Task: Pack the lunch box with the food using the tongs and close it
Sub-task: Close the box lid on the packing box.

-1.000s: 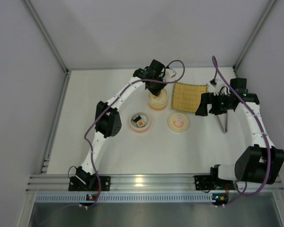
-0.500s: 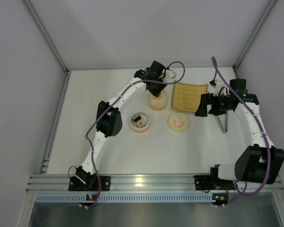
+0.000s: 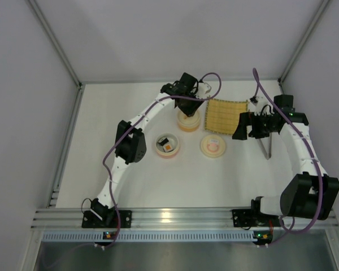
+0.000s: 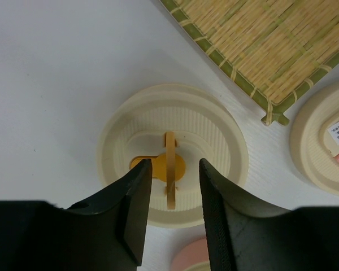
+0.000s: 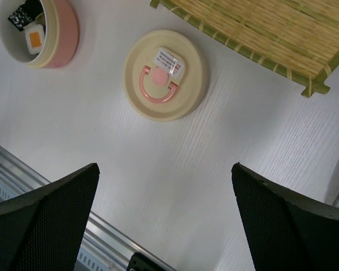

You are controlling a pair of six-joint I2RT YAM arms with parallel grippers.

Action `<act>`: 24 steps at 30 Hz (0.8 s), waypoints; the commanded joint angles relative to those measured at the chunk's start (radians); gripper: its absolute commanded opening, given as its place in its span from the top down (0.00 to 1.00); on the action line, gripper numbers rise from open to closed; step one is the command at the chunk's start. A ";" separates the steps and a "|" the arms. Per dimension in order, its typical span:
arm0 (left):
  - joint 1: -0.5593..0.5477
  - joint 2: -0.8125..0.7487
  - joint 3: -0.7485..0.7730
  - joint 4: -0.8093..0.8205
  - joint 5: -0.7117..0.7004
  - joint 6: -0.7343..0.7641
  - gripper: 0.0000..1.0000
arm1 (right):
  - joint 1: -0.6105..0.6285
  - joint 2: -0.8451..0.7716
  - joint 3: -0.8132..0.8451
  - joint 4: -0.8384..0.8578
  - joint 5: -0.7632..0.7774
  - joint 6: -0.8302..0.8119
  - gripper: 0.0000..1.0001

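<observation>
My left gripper hovers open over the orange-rimmed bowl, which has its cream lid on. The lid's orange handle stands upright between the fingers, with a gap on each side. The pink-rimmed bowl is uncovered and holds sushi rolls. Its lid with the pink handle lies flat on the table beside it. The grey tongs lie on the table at the right. My right gripper hangs wide open above bare table, holding nothing.
The woven bamboo mat lies at the back between the two grippers, close to the lidded bowl. An aluminium rail runs along the near edge. White walls enclose the table on three sides.
My left gripper has shifted very slightly above the lidded orange-rimmed bowl, and the lid stays on the bowl. The right arm has not moved.
</observation>
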 commanded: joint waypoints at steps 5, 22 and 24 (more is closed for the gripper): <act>-0.003 -0.040 -0.049 0.048 0.044 -0.013 0.56 | -0.013 -0.016 0.005 0.068 -0.032 0.001 0.01; 0.068 -0.155 -0.253 -0.112 -0.053 0.052 1.00 | -0.013 -0.030 0.014 0.057 -0.046 0.001 0.01; 0.083 -0.177 -0.285 -0.140 -0.063 0.072 1.00 | -0.011 -0.030 0.015 0.059 -0.049 0.002 0.01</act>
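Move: The upright handle on the orange packing box's closed lid stands between the left hand's fingers, about 1 cm below the hand point. The open pink box with sushi lies some 14 cm back and 10 cm left, the pink lid about 12 cm back and 11 cm right, and the bamboo mat 17 cm right and 4 cm farther out, all lower. From the right hand the handle is roughly 17 cm ahead, 28 cm left and 7 cm down. Left hand sinks 1.5 cm, pinches the box lid's handle and drags the box about 4 cm left, slightly back. ##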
